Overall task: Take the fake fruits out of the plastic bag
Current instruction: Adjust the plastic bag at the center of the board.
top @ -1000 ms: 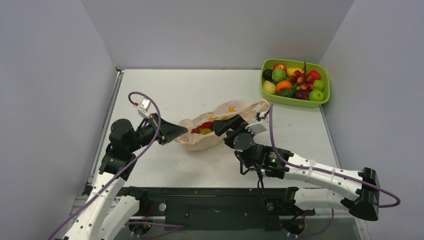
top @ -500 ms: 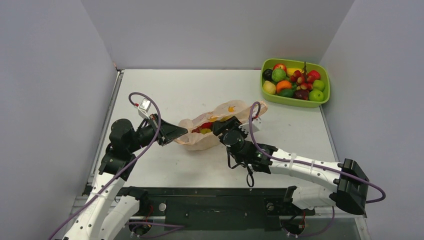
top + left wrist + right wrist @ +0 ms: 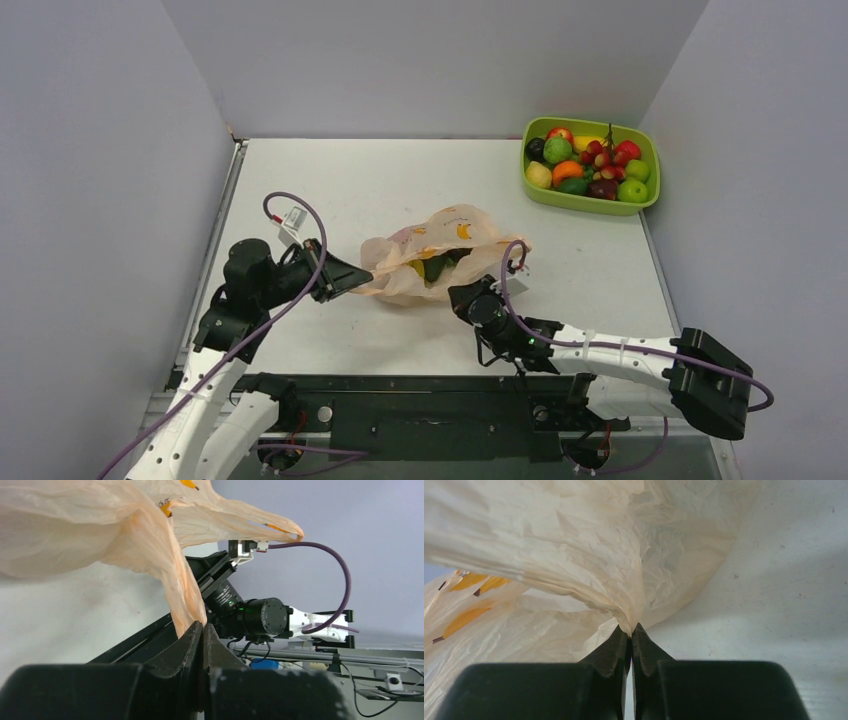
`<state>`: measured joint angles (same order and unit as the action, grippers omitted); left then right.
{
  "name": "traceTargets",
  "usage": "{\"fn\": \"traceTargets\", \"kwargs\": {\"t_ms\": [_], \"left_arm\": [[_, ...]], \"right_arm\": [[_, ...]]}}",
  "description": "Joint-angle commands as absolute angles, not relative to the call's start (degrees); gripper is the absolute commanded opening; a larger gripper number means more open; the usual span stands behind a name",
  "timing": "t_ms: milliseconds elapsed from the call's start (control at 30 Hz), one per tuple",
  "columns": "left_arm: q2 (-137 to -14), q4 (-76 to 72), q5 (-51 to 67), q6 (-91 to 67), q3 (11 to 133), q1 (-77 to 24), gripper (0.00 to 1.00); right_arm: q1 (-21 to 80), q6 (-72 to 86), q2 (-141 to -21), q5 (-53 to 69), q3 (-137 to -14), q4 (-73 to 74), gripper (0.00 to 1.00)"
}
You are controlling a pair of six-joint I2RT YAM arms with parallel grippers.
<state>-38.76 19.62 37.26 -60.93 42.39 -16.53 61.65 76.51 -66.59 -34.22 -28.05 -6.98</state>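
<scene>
The peach-orange plastic bag (image 3: 445, 232) lies crumpled mid-table, its mouth toward the arms. Through the opening I see a yellow fake fruit (image 3: 415, 267) and a dark green one (image 3: 437, 265); anything else inside is hidden by the film. My left gripper (image 3: 366, 278) is shut on the bag's left edge, and in the left wrist view the film (image 3: 100, 535) runs up from my closed left gripper (image 3: 202, 626). My right gripper (image 3: 461, 292) is shut on the bag's near right edge; the right wrist view shows the film (image 3: 574, 545) bunched into my closed right gripper (image 3: 630, 629).
A lime-green tray (image 3: 590, 206) stands at the back right corner, filled with several toy fruits (image 3: 585, 160). Grey walls close in the table on three sides. The right arm's wrist (image 3: 262, 617) sits just behind the bag in the left wrist view.
My right gripper pulled back out of the bag's mouth toward the near edge and closed on the bag's rim. The bag shifted and its right end sank. The left gripper moved slightly nearer, still shut.
</scene>
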Motion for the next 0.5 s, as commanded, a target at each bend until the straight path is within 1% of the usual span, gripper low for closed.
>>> {"fn": "traceTargets", "kwargs": {"t_ms": [0, 100, 133, 167, 200, 233, 267, 300, 333, 467], "left_arm": [[-35.67, 25.65, 36.42, -53.58, 45.12, -16.52, 0.00], [-35.61, 29.57, 36.63, -45.83, 47.08, -16.52, 0.01], [-36.09, 33.36, 35.77, -43.92, 48.28, -16.52, 0.08], [-37.50, 35.14, 35.46, -40.23, 51.31, -16.52, 0.11], [-38.30, 38.80, 35.08, -38.48, 52.90, -16.52, 0.19], [-40.27, 40.49, 34.77, -35.26, 56.58, -16.59, 0.23], [-41.19, 43.21, 33.85, -33.89, 60.37, -16.64, 0.30], [-43.17, 44.41, 33.32, -31.24, 62.22, -16.86, 0.33], [-44.26, 46.46, 32.10, -30.08, 66.47, -17.00, 0.39], [-52.63, 50.73, 29.77, -22.97, 79.51, -18.55, 0.48]], "right_arm": [[61.84, 71.98, -62.79, -35.80, -21.25, -9.95, 0.00], [62.47, 71.45, -60.87, -36.06, -19.60, -10.53, 0.00], [62.46, 71.58, -60.63, -36.22, -19.34, -10.02, 0.00], [62.48, 71.58, -60.18, -36.37, -19.34, -9.80, 0.00], [62.49, 71.47, -60.02, -36.42, -19.31, -9.57, 0.00], [62.49, 71.13, -60.03, -36.40, -19.31, -9.77, 0.00], [62.47, 70.80, -60.12, -36.35, -19.23, -10.12, 0.00], [62.48, 70.78, -60.69, -36.05, -19.07, -10.73, 0.00], [62.49, 71.02, -61.06, -35.87, -19.03, -10.90, 0.00], [62.59, 71.69, -63.36, -33.42, -19.11, -12.29, 0.00]]}}
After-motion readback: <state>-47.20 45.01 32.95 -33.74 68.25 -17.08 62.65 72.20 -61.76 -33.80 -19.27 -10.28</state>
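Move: The left hand still pinches the plastic bag's left handle; the bag's middle lies about 11 cm ahead of that hand, 11 cm to its right and 20 cm below. The right hand, shut on the near rim, has the bag's middle some 7 cm ahead, 3 cm to its left and 4 cm lower. The dark green fruit in the bag's mouth is roughly 8 cm ahead of the right hand, 3 cm to its left and 5 cm below. Down and back a couple of centimetres first, the left hand then swings upward to end about 5 cm above its start and slightly left, rolling some 25 degrees while its fingers open nearly halfway and let go of the handle. The right hand keeps its pinch on the near rim, drawing it down, back and to the right. ##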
